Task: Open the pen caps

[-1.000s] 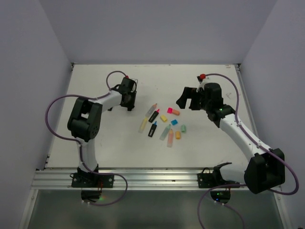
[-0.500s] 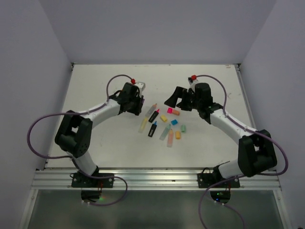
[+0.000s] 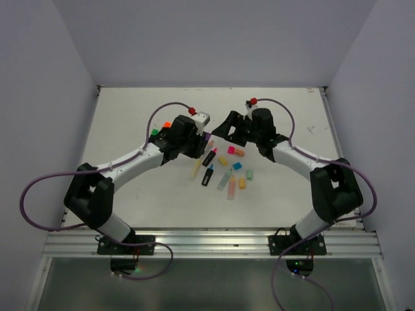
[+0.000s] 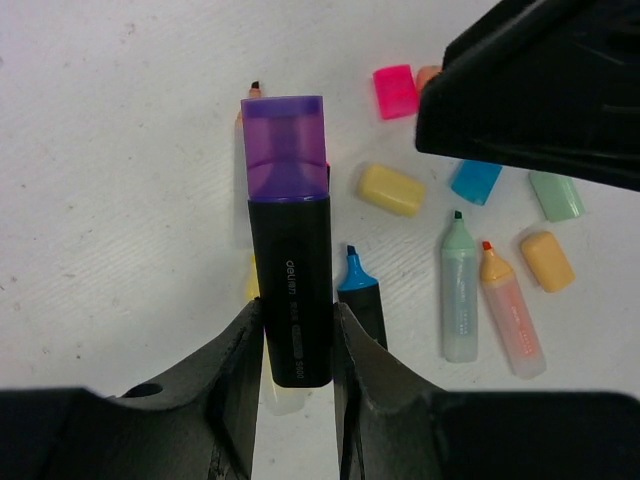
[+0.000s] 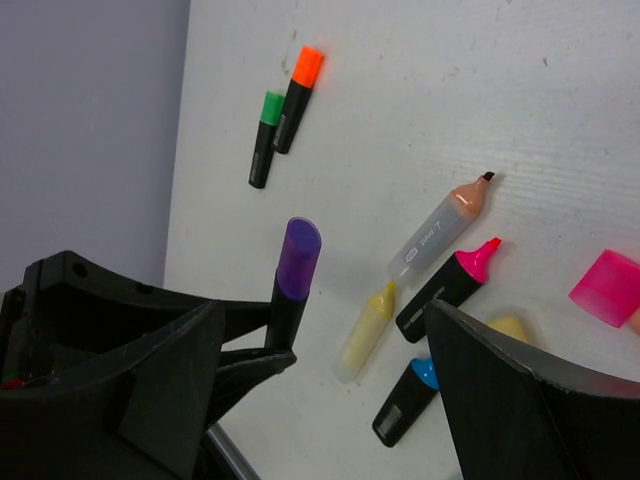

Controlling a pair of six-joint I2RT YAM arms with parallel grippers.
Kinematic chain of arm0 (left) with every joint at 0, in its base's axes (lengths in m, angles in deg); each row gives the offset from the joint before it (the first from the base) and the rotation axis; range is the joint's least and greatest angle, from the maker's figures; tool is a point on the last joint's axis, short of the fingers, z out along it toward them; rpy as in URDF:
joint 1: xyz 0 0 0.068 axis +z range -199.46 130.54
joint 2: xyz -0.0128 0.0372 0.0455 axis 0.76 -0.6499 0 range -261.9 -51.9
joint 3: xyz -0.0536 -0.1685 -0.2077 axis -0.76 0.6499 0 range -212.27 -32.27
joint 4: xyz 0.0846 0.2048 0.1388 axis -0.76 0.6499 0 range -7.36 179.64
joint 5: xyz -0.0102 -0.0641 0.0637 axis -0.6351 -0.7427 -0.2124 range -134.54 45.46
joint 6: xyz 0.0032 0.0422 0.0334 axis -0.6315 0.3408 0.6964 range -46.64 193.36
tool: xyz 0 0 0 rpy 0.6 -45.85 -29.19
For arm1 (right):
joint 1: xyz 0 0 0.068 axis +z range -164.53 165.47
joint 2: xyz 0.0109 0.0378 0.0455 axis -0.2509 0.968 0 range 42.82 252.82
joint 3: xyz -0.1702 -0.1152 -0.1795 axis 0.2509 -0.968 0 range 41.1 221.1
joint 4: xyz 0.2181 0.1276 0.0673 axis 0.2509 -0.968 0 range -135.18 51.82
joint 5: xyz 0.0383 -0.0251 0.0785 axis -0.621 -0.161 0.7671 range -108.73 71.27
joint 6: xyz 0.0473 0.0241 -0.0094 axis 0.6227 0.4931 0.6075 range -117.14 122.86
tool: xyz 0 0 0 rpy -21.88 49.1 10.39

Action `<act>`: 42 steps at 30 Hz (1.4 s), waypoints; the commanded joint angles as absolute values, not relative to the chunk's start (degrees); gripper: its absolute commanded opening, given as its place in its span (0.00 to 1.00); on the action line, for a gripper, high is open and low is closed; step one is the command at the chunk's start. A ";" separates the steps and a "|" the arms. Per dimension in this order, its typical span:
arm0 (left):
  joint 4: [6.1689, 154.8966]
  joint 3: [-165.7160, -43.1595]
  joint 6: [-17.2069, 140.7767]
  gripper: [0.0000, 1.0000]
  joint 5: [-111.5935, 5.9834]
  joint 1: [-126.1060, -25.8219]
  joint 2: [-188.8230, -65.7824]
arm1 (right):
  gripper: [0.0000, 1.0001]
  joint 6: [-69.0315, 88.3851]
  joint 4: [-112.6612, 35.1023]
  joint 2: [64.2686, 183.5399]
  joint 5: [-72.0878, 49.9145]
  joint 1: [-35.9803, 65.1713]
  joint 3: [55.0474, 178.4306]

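Note:
My left gripper (image 4: 297, 322) is shut on the black body of a pen (image 4: 291, 290) that carries a purple cap (image 4: 285, 150); the pen is held above the table, cap pointing away. In the top view the left gripper (image 3: 193, 144) and the right gripper (image 3: 227, 128) face each other closely. My right gripper (image 5: 330, 370) is open, and the purple cap (image 5: 300, 257) stands just ahead of the gap between its fingers, apart from both. Two capped pens, green (image 5: 264, 140) and orange (image 5: 297, 95), lie together at the far left.
Several uncapped pens lie under the grippers: pink-tipped (image 5: 447, 288), yellow (image 5: 365, 330), blue-tipped (image 5: 405, 395), mint (image 4: 460, 290) and peach (image 4: 508, 315). Loose caps lie beside them: pink (image 4: 395, 90), yellow (image 4: 390, 190), blue (image 4: 475, 182), mint (image 4: 556, 195), orange (image 4: 547, 260).
Both arms swung toward the table's middle. The left carried the purple-capped pen rightwards; the right gripper moved left to meet it, its jaws narrowing a little.

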State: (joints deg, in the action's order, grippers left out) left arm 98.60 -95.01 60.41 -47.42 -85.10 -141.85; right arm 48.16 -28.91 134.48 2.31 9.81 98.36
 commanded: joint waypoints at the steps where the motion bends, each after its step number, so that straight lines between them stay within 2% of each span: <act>1: 97.40 -95.20 60.27 0.09 -48.50 -86.11 -139.44 | 0.85 51.99 -24.56 136.07 2.54 10.52 101.04; 8: 97.40 -97.13 60.27 0.09 -48.67 -87.43 -139.79 | 0.82 52.34 -24.74 138.62 2.98 11.66 102.63; 17: 97.31 -97.31 60.09 0.09 -48.23 -88.31 -139.79 | 0.65 52.61 -23.07 140.29 4.39 11.92 102.19; 23: 97.14 -97.92 60.01 0.10 -48.24 -88.75 -139.79 | 0.59 53.31 -21.66 141.26 5.53 12.01 101.84; 42: 96.44 -98.19 59.83 0.09 -47.09 -88.84 -139.00 | 0.12 54.54 -19.55 141.70 8.25 12.10 100.87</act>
State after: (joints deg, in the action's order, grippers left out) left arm 98.60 -95.80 60.39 -47.31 -88.62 -141.50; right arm 54.52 -21.74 141.15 5.96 11.71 100.24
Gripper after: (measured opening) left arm 0.327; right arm 0.241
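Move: The purple cap of the pen in the left fingers points up at the right hand: it lies about 6 cm to the left of the open right fingers, 1 cm farther out and 2 cm lower. From the left hand this cap is some 4 cm ahead, 3 cm right and 4 cm up. On the table, 11 cm below the left hand, the pink pen lies 5 cm ahead and 4 cm right, the peach pen 9 cm ahead and 2 cm right. The right hand eases left about 3 cm onto the purple cap, dipping some 2 cm and coming about half of that back up, while its wide-open fingers draw in from either side and pinch the cap. The left hand keeps its grip on the pen's black body and brings the cap to meet them, drifting roughly 2 cm right and 1.5 cm back, then holding nearly still. ##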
